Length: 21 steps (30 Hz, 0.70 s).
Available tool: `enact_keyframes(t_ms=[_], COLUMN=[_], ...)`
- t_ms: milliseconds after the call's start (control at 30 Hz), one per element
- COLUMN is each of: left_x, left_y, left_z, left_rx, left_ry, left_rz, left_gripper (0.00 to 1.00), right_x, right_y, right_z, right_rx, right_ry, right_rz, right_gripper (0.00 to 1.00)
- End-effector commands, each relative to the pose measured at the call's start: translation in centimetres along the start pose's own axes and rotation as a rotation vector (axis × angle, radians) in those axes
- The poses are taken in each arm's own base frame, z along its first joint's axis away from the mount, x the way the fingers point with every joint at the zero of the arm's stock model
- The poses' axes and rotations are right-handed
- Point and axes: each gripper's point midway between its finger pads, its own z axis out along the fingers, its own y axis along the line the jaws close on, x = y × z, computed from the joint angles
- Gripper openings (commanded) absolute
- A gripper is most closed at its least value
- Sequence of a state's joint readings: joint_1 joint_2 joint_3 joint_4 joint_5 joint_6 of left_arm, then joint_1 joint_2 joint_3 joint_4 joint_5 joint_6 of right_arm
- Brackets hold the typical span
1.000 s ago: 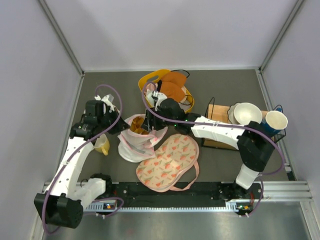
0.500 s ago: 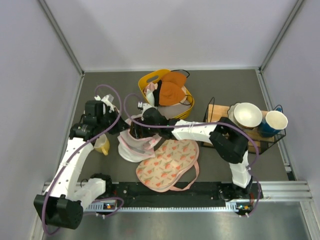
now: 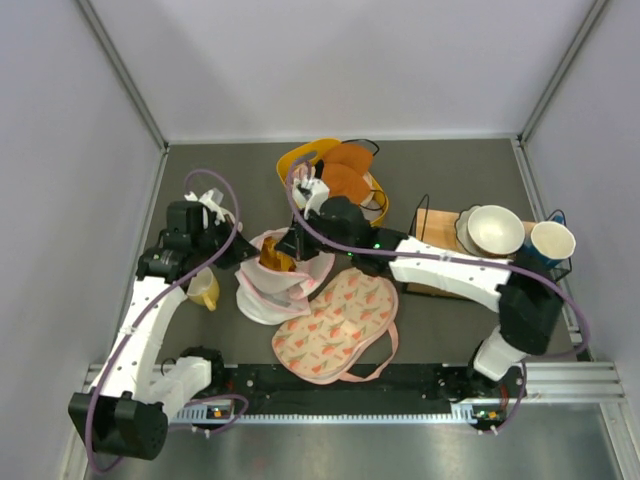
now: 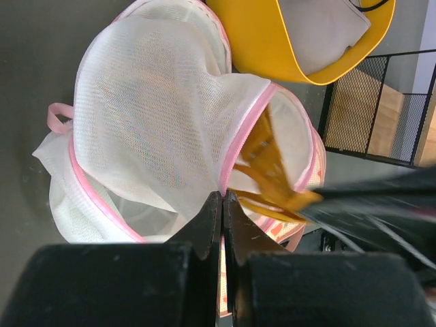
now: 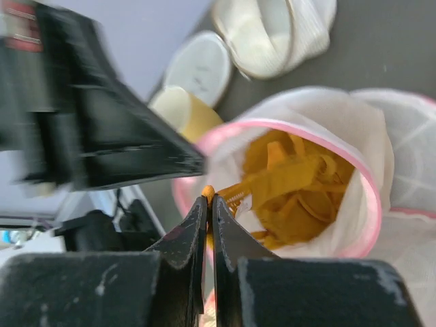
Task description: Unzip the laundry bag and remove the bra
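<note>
The laundry bag (image 3: 268,290), white mesh with a pink zipper edge, lies open at centre left; it also shows in the left wrist view (image 4: 150,122) and right wrist view (image 5: 368,163). The mustard-orange bra (image 3: 275,255) sticks out of its mouth (image 4: 269,174) (image 5: 300,191). My left gripper (image 4: 223,194) is shut on the bag's pink zipper edge (image 4: 235,150) and holds it up. My right gripper (image 5: 208,197) is shut on a strap of the bra and holds it above the bag's opening (image 3: 290,245).
A yellow basket (image 3: 305,160) with orange items stands behind the bag. A flat cream pouch with red print (image 3: 335,325) lies in front. A black wire rack (image 3: 440,255) with a white bowl (image 3: 495,228) and blue cup (image 3: 550,243) is at the right. A yellow cup (image 3: 204,289) sits by the left arm.
My right gripper dipped down-left into the bag's mouth, then came back up and to the right with the bra strap in it. More of the bra shows. The left arm held still.
</note>
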<state>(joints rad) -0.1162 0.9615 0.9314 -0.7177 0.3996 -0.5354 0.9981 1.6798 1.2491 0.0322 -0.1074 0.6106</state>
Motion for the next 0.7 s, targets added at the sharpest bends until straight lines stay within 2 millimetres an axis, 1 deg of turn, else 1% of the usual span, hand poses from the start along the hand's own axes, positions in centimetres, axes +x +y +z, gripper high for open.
enact_keyframes(t_ms=[0, 67, 100, 133, 300, 333, 400, 433, 500, 533, 600, 633, 667], left_x=[-1.4, -1.4, -1.3, -1.2, -0.5, -0.5, -0.1, -0.1, 0.2, 0.2, 0.3, 0.4, 0.4], left_y=[-0.7, -0.4, -0.1, 0.1, 1.0, 1.2, 1.4, 1.4, 1.4, 1.4, 1.5, 1.6, 1.8], left_z=[-0.5, -0.4, -0.3, -0.3, 0.5, 0.6, 0.9, 1.0, 1.1, 1.2, 1.3, 1.4, 1.5], left_rx=[0.027, 0.011, 0.000, -0.007, -0.025, -0.026, -0.027, -0.019, -0.008, -0.007, -0.006, -0.008, -0.014], left_ry=[-0.063, -0.062, -0.054, -0.054, -0.032, -0.033, -0.022, -0.023, -0.017, -0.015, -0.012, -0.009, -0.008], left_rz=[-0.002, -0.003, -0.005, -0.006, -0.015, -0.016, -0.021, -0.020, -0.025, -0.027, -0.030, -0.028, -0.031], left_gripper=[0.00, 0.00, 0.00, 0.00, 0.00, 0.00, 0.00, 0.00, 0.00, 0.00, 0.00, 0.00, 0.00], right_x=[-6.0, -6.7, -7.5, -7.9, -11.9, -13.4, -15.3, -16.9, -18.6, -20.0, -21.8, -23.0, -23.6], right_y=[4.6, 5.0, 5.6, 5.9, 7.7, 8.6, 9.1, 9.9, 10.2, 10.7, 10.3, 10.8, 10.9], right_z=[-5.1, -6.0, -6.9, -7.3, -10.1, -11.4, -12.7, -13.9, -15.0, -15.9, -16.7, -17.6, -18.0], right_rx=[-0.133, -0.140, -0.153, -0.156, -0.163, -0.173, -0.164, -0.169, -0.164, -0.170, -0.158, -0.166, -0.165], right_ry=[-0.189, -0.211, -0.236, -0.248, -0.368, -0.411, -0.467, -0.513, -0.552, -0.587, -0.625, -0.657, -0.673], right_rz=[-0.047, -0.055, -0.059, -0.069, -0.109, -0.131, -0.151, -0.171, -0.191, -0.199, -0.197, -0.197, -0.201], right_gripper=[0.00, 0.00, 0.00, 0.00, 0.00, 0.00, 0.00, 0.00, 0.00, 0.00, 0.00, 0.00, 0.00])
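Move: Just below the right fingers, which are already shut on the bra's strap, the bra's bulk sits in the open laundry bag, about 9 cm down, 4 cm ahead and 2 cm left. The pouch with the carrot-like print lies some 10 cm back and 13 cm right; the yellow basket about 24 cm ahead and 13 cm right, both lower. From the left hand, pinching the bag's rim, the bra is 4 cm ahead, 4 cm right and 8 cm down. Hauling the strap steeply upward, the right hand climbs about 20 cm away from the bag, drifting some 5 cm right, with a slight dip back and then forward late on. Its closed fingers keep hold while they tilt up by roughly 25 degrees. The shut left fingers keep pinching the bag's rim and sink a few centimetres. ##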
